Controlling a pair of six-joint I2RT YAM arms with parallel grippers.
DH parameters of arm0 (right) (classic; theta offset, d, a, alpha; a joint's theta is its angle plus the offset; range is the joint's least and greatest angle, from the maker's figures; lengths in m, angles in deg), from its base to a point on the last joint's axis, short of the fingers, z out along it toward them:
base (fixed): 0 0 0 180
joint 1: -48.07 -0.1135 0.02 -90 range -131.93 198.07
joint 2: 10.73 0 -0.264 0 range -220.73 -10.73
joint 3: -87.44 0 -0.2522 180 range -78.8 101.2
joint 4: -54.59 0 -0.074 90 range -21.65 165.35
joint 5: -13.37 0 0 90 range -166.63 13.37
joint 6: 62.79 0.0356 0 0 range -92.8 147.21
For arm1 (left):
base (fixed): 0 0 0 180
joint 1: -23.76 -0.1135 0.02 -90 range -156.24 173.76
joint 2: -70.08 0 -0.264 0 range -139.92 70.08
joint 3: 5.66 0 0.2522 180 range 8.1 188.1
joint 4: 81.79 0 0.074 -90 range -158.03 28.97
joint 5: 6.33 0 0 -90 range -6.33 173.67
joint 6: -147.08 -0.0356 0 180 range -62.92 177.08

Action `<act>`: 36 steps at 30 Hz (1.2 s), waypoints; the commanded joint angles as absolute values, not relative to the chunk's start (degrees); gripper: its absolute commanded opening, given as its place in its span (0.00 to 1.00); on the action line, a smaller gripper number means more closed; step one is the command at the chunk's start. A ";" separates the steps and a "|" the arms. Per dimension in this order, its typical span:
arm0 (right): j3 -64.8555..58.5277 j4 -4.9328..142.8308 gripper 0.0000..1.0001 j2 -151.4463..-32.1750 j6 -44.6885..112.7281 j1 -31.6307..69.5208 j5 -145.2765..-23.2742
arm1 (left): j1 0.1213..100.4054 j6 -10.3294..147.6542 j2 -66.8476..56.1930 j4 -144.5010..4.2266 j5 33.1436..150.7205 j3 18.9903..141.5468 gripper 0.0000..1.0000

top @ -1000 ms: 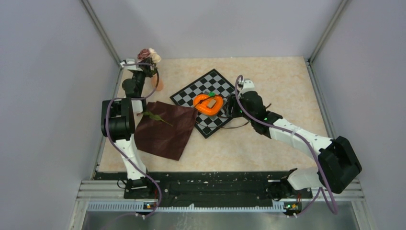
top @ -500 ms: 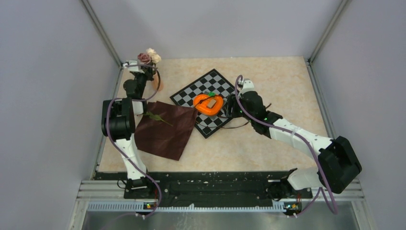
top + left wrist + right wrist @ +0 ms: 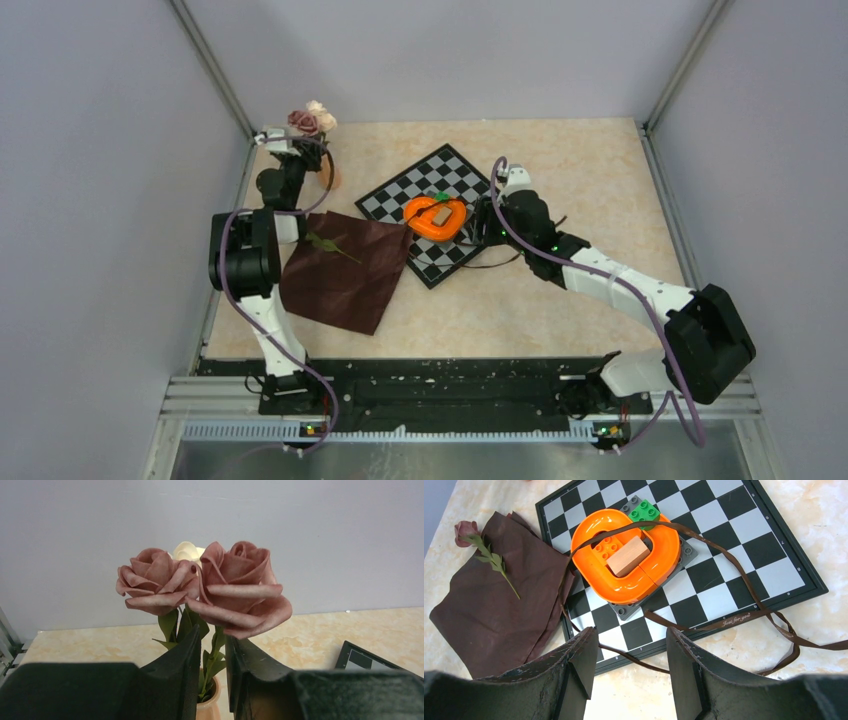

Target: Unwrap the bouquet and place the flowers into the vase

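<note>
The flowers (image 3: 235, 587), two mauve roses with a cream one behind, stand upright with their green stems down in the terracotta vase (image 3: 212, 707) at the table's far left corner (image 3: 329, 177). My left gripper (image 3: 212, 645) straddles the stems just above the vase lip, jaws slightly open and not pinching. One more rose (image 3: 466, 530) lies on the unwrapped maroon cloth (image 3: 345, 270) of the bouquet. My right gripper (image 3: 631, 640) hangs open and empty above the chessboard's near edge, over the loose brown ribbon (image 3: 734, 622).
An orange heart-shaped object (image 3: 624, 555) with toy bricks sits on a grey plate on the chessboard (image 3: 744, 545). The ribbon trails off the board onto the table at the right. Grey walls stand close behind and to the left of the vase.
My left gripper's jaws have parted from shut, releasing the flower stems, and one mauve rose has settled slightly lower in the vase. The right arm has not moved.
</note>
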State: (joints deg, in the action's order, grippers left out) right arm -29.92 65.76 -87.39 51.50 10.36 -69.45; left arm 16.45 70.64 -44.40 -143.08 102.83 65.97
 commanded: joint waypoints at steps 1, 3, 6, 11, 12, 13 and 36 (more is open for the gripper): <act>-28.68 63.34 0.54 -85.26 52.15 10.37 -69.70 | 16.73 72.45 -40.55 -146.95 103.28 65.40 0.27; -28.70 63.34 0.54 -85.33 52.16 10.37 -69.66 | 16.73 72.46 -40.33 -146.94 103.20 65.62 0.25; -28.79 63.18 0.54 -85.34 52.33 10.37 -69.62 | 16.73 72.34 -40.55 -146.53 103.26 66.28 0.21; -28.62 63.38 0.54 -85.51 52.21 10.37 -69.61 | 16.73 71.61 -41.81 -145.43 103.24 67.37 0.09; -28.61 63.43 0.54 -85.52 52.24 10.37 -69.52 | 16.73 71.52 -42.14 -145.34 103.19 67.48 0.07; -28.61 63.43 0.54 -85.51 52.22 10.37 -69.50 | 16.73 71.46 -42.35 -145.25 103.23 67.63 0.04; -28.87 63.17 0.54 -85.74 52.47 10.37 -69.61 | 16.73 65.19 -45.55 -136.41 106.42 68.80 0.00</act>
State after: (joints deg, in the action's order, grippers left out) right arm -29.92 65.76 -87.28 51.91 10.36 -69.43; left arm 16.45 66.73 -44.79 -137.07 105.10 66.93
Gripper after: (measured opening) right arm 0.542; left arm 0.010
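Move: The part-open left fingers stand around the stem of the nearest pink rose, about 1 cm ahead. Its bloom is some 4 cm ahead and 7 above; the vase's middle is about 4 cm straight ahead and 13 below. The other pink bloom sits some 7 cm ahead, 3 left and 7 above. From the right hand, that stem is roughly 20 cm ahead, 33 left and 5 above. The left hand rises about 1 cm, pinches the rose stem, then lowers it some 3.5 cm towards the vase. ##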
